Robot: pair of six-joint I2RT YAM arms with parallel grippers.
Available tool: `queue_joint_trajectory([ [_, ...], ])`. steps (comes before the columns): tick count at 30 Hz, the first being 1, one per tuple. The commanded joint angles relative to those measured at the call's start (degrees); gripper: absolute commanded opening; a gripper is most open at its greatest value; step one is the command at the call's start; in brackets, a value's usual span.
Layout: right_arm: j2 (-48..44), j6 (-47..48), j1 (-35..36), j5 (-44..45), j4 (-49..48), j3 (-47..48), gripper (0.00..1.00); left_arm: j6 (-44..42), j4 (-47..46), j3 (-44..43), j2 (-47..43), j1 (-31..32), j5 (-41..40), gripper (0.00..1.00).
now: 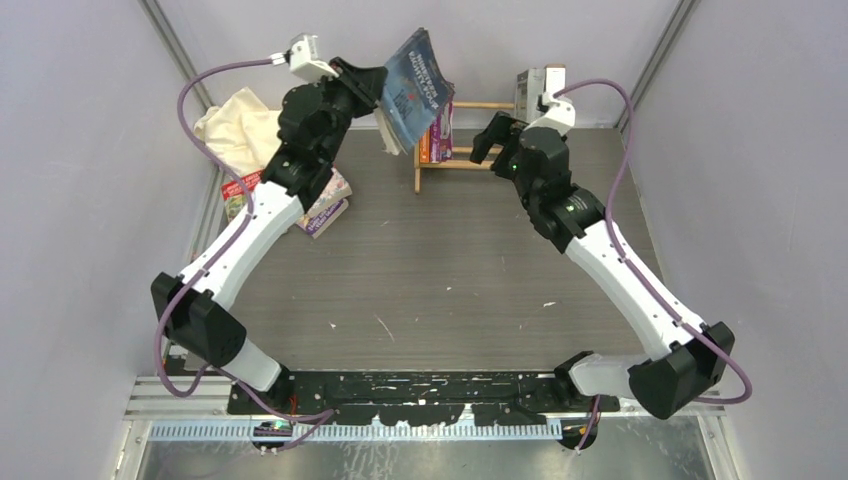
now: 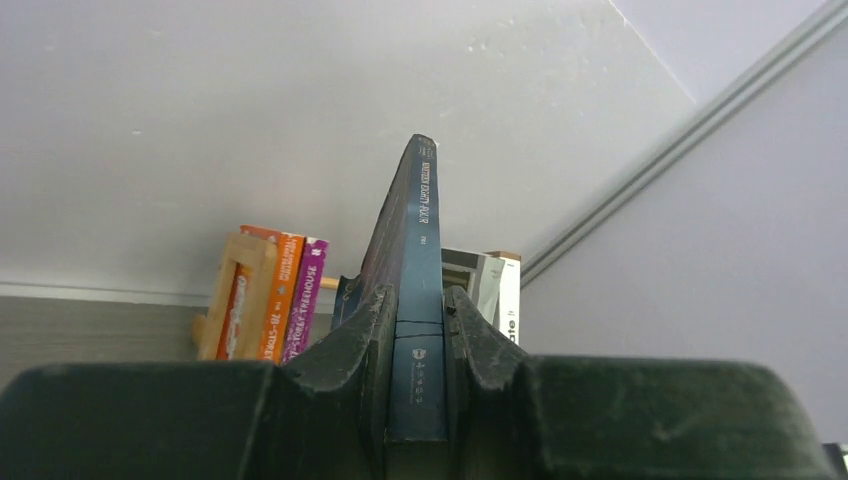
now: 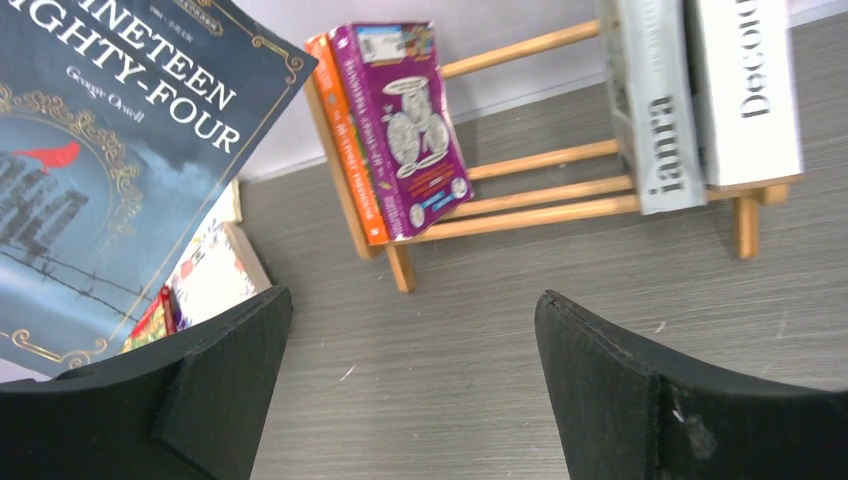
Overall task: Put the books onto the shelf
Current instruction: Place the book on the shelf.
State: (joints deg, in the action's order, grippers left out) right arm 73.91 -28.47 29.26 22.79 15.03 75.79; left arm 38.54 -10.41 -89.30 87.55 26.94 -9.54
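My left gripper [image 1: 375, 88] [image 2: 418, 312] is shut on the spine of a dark blue book [image 1: 415, 82] [image 2: 424, 225] [image 3: 110, 150]. It holds the book tilted in the air above the left end of the shelf [image 1: 468, 163] [image 3: 545, 205] [image 2: 236, 290]. An orange book [image 3: 335, 130] and a purple book [image 1: 437, 140] [image 3: 400, 120] [image 2: 305, 295] lean at the shelf's left end. A grey book [image 3: 650, 110] and a white "Decorate" book [image 1: 530, 90] [image 3: 745, 90] stand at its right end. My right gripper [image 1: 493, 135] [image 3: 410, 300] hovers open in front of the shelf with nothing between its fingers.
More books lie stacked on the table at the left [image 1: 328, 205] [image 3: 215, 270], partly under my left arm, with a red-green cover [image 1: 236, 195] at the wall. A cream cloth [image 1: 240, 125] sits in the back left corner. Walls close in the back and both sides.
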Motion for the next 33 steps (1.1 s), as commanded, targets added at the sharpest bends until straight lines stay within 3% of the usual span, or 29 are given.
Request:
queue_joint_trajectory([
  [1,-4.7,-1.1,-2.8,3.1,-1.8,-0.9,0.96,-4.5,-11.2,-7.1,3.1,3.7,-2.9,0.00],
  [11,-4.6,-3.0,-8.3,-2.2,-0.8,-1.8,0.97,-6.4,-14.3,-16.1,14.8,9.5,-8.2,0.00],
  [19,0.5,-11.4,-11.1,-10.0,-0.2,4.7,1.00,-8.8,-14.8,-12.5,10.8,10.5,-8.1,0.00],
  [26,13.0,-18.1,-11.2,-12.3,13.1,29.9,1.00,-11.9,-15.5,-4.3,2.4,10.9,-4.9,0.00],
  [33,32.3,-23.9,-11.2,-15.7,37.5,66.7,0.98,-16.8,-16.0,0.5,-2.5,12.5,-2.2,0.00],
])
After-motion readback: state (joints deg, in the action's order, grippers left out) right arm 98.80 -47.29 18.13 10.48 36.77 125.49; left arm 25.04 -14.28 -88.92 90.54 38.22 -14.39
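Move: The left hand already grips the blue book; the gap for it on the shelf, just right of the purple book, lies about 20 cm ahead, 15 cm to its right and 28 cm below. The purple book stands some 5 cm left of that gap, the grey book some 16 cm right of it, both level with it in depth. From the open right hand the gap is roughly 25 cm ahead, 6 cm left and 16 cm below. Left hand carries its book 11 cm right and down, then back and up; right hand rises 12 cm. ##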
